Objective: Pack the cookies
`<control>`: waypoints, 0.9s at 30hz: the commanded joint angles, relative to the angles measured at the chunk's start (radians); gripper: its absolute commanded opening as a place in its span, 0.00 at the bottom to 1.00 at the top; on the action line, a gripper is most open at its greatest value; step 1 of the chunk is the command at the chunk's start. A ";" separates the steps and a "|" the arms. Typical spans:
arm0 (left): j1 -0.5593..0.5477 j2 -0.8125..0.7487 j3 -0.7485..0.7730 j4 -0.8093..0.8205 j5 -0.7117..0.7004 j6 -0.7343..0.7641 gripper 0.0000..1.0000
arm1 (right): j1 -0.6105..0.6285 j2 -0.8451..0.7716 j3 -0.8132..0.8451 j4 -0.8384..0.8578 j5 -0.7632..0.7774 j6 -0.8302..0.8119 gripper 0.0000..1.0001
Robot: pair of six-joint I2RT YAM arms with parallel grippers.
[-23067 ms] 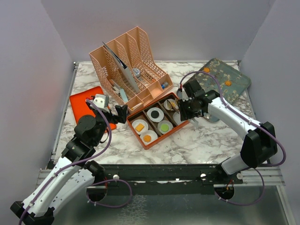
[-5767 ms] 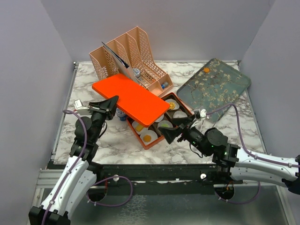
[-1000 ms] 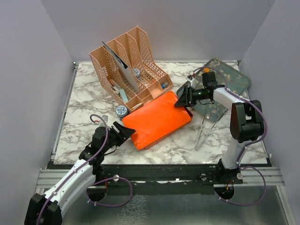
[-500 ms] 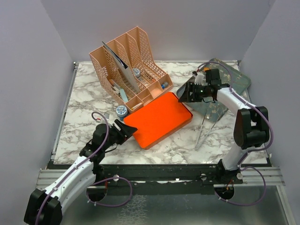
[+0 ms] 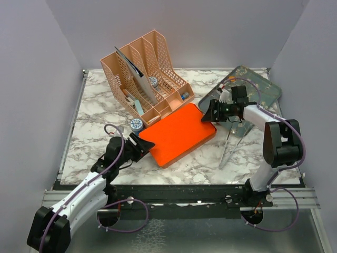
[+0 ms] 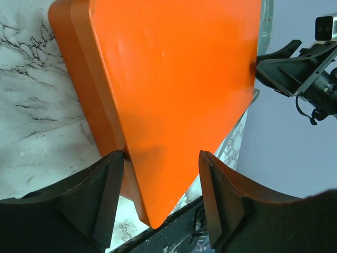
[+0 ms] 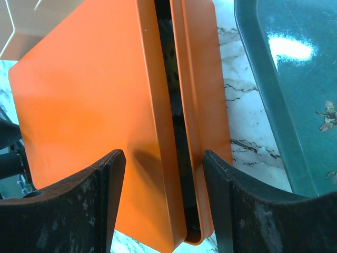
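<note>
The cookies are hidden inside the orange box, whose orange lid [image 5: 178,134] lies on top of it. In the right wrist view the lid [image 7: 89,121] sits slightly off the box base [image 7: 202,105], with a dark slit between them. My left gripper [image 5: 138,146] is open, its jaws either side of the box's near-left corner [image 6: 152,211]. My right gripper [image 5: 209,113] is open, its jaws either side of the box's near-right corner. Neither gripper holds anything.
A peach mesh organizer [image 5: 145,79] stands behind the box. A small round blue-and-white tin [image 5: 137,125] sits at the box's left. A dark green floral tray [image 5: 253,92] lies at the back right, and metal tongs [image 5: 229,143] lie in front of it.
The lid, held above the open box seconds ago, now lies on it. In the last second my right gripper shifted slightly at the near-right corner and my left gripper edged up to the near-left corner.
</note>
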 commanded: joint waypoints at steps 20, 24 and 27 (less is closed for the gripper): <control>-0.008 -0.005 0.106 -0.156 -0.086 0.174 0.65 | 0.052 -0.202 -0.501 0.604 -0.240 0.404 0.41; -0.008 -0.017 0.127 -0.211 -0.135 0.223 0.65 | 0.082 -0.213 -0.583 0.716 -0.219 0.466 0.37; -0.008 -0.022 0.125 -0.231 -0.162 0.243 0.65 | 0.113 -0.200 -0.618 0.756 -0.179 0.479 0.35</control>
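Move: The right hand straddles the right end of the orange lid, whose middle lies about 12 cm to its left, 6 cm back and 2 cm lower; a dark gap still shows at that end. From this hand the green tray is about 11 cm ahead and 16 cm right, the tongs 11 cm back and 10 cm right. From the left hand, the lid's middle is roughly 12 cm right, 6 cm ahead and 2 cm down; the blue tin is 9 cm ahead, 5 cm left. The right fingers close by nearly half across the box's right end, one against the lid's edge and one against the end wall below, while that hand pulls the end back about 5 cm and slightly left, rolling some 15 degrees. The left hand keeps a finger against the opposite end, yielding about 2.5 cm left and sinking 1 cm as it rolls, its fingers staying open. ##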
